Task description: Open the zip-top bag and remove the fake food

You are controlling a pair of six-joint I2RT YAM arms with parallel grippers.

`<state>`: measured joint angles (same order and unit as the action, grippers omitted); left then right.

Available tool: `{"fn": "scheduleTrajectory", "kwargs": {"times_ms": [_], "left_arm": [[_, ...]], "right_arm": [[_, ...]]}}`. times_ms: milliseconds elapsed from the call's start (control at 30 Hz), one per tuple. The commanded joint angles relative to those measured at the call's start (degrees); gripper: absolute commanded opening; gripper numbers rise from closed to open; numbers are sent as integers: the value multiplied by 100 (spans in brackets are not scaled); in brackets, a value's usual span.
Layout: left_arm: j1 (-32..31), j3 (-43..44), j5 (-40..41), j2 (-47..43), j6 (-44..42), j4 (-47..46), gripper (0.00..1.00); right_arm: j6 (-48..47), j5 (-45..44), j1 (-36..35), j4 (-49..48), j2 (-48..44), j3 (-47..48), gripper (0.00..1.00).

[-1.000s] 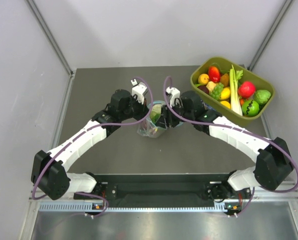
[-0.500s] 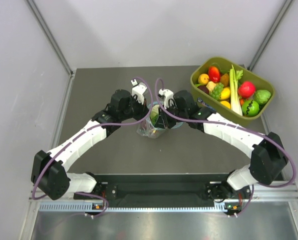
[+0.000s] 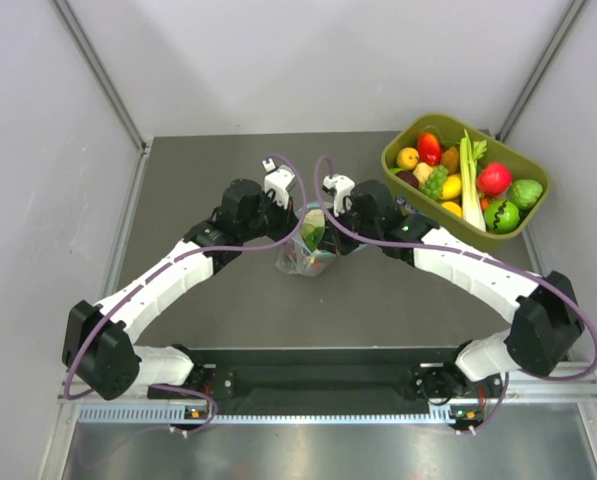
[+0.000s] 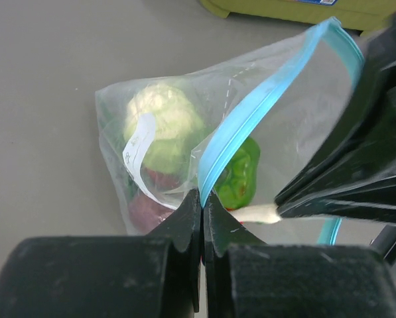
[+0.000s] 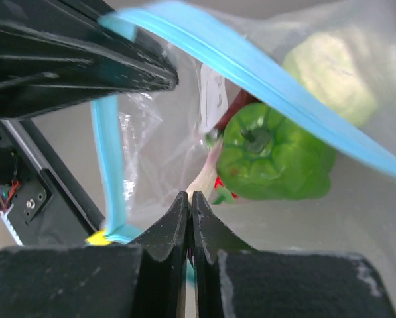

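The clear zip-top bag [image 3: 306,252] stands mid-table between both arms, mouth up. My left gripper [image 4: 202,193] is shut on the near lip of its teal zip strip [image 4: 264,99]. My right gripper [image 5: 190,195] reaches in from the other side, jaws pressed together on the tip of a stalk inside the bag. The mouth gapes between the two lips. Fake food lies inside: a pale green cabbage [image 4: 164,122], a green bell pepper [image 5: 277,159], something red [image 4: 148,205] lower down, and a whitish stalk tip [image 4: 257,213] at the right fingertips.
An olive-green tub [image 3: 433,118] holding several toy fruits and vegetables sits at the back right, close to my right forearm. Grey walls enclose the dark table on the left, the right and at the back.
My right gripper has gone from partly open to shut. The left gripper has kept its grip and place.
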<state>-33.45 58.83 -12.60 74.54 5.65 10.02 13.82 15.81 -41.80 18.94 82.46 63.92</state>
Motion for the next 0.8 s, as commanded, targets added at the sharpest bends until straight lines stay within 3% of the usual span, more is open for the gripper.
{"fn": "scheduleTrajectory", "kwargs": {"times_ms": [0, 767], "left_arm": [[23, 199, -32, -36, -64, -158, 0], [23, 217, -58, -1, -82, -132, 0]], "right_arm": [[-82, -368, -74, -294, -581, 375, 0], [-301, -606, 295, -277, -880, 1438, 0]]}}
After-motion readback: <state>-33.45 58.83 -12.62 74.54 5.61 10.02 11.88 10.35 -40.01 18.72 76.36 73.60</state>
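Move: Inside the bag, the right fingers already pinch the white end of a spring onion, with the middle of the open bag mouth about 2 cm ahead of them and 3 cm above. The green pepper lies roughly 4 cm ahead, 4 cm left and 6 cm below; the cabbage is some 8 cm ahead, 5 cm left and 7 cm down. From the left hand, the mouth's middle is about 2 cm back, 6 cm right and 1 cm lower. Drawing the spring onion up by its white end, the right hand climbs about 11 cm through the bag's mouth and eases some 3 cm forward, its fingers kept shut. The wrist tips the fingertips up by roughly 10 degrees on the way. The left hand stays put, still pinching the blue-edged rim as the onion is pulled. ##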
